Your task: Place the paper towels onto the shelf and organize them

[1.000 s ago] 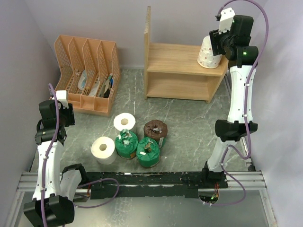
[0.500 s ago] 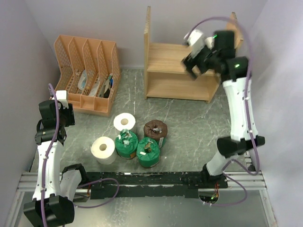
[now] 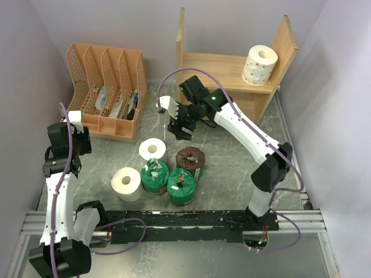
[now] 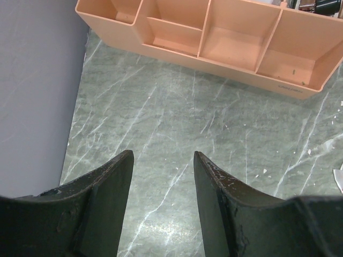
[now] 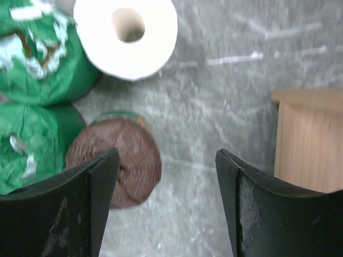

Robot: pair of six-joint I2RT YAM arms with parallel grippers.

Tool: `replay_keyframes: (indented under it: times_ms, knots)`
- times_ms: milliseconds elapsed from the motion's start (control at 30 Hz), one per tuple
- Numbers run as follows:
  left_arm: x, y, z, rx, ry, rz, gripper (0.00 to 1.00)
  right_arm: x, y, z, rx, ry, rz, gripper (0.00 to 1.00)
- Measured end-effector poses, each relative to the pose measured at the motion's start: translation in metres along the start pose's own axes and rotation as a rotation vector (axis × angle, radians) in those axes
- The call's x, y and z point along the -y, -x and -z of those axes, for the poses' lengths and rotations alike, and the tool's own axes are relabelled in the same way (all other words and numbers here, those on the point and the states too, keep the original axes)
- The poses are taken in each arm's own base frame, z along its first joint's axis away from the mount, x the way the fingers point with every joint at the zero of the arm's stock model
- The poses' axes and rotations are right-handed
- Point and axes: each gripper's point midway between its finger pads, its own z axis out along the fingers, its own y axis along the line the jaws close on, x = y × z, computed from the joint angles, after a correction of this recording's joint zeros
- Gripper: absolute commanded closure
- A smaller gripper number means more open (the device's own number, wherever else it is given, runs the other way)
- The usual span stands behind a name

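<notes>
One white patterned paper towel roll (image 3: 259, 63) stands on the top board of the wooden shelf (image 3: 217, 72), clear of both grippers. Two white rolls (image 3: 152, 149) (image 3: 126, 183), two green ones (image 3: 154, 175) (image 3: 181, 186) and a brown-ended roll (image 3: 191, 159) cluster on the table. My right gripper (image 3: 177, 124) hovers open above them with nothing in it. In the right wrist view it (image 5: 167, 153) frames the brown-ended roll (image 5: 118, 160), with a white roll (image 5: 127, 35) beyond. My left gripper (image 4: 162, 155) hangs open over bare table at the left.
An orange slotted file organizer (image 3: 107, 90) (image 4: 214, 43) holding a few items stands at the back left. The shelf's side panel (image 5: 308, 142) shows at the right of the right wrist view. Purple walls close in on both sides.
The right arm let go of the white roll on the shelf's top board and swung down and left to above the rolls on the table. The left arm has not moved.
</notes>
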Motion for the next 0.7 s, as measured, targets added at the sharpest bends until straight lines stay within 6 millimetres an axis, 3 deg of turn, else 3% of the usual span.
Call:
replay_keyframes:
  times_ms: [167,467,700]
  knots:
    - [-0.002,0.000,0.000,-0.001,0.009,0.007,0.40,0.005,0.037,-0.032,0.062,0.053,0.048,0.27]
    - [-0.009,-0.001,0.000,-0.005,0.032,0.017,0.40,-0.021,0.053,-0.090,0.033,0.158,0.100,0.27]
    - [-0.009,-0.002,0.000,-0.005,0.034,0.018,0.40,-0.019,0.054,-0.122,0.019,0.185,0.093,0.26]
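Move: The upright white roll beside the two green ones lies about 14 cm to the right hand's left, 3 cm back and some 16 cm below. The brown roll stands below the hand, about 8 cm back and level sideways. The nearer green roll is roughly 11 cm back from the white roll, and the other white roll 11 cm left and 14 cm back of it. From the left hand, the aimed-at white roll is about 34 cm right, 2 cm back and 12 cm lower. Leftward, almost level at first and then sinking as it goes, the empty right hand sweeps about 12 cm towards the white roll nearest the desk rack and comes down some 6 cm to hang just over its top. The wrist swings about 10 degrees counter-clockwise; the fingers stay wide open, still pointing down and left. ##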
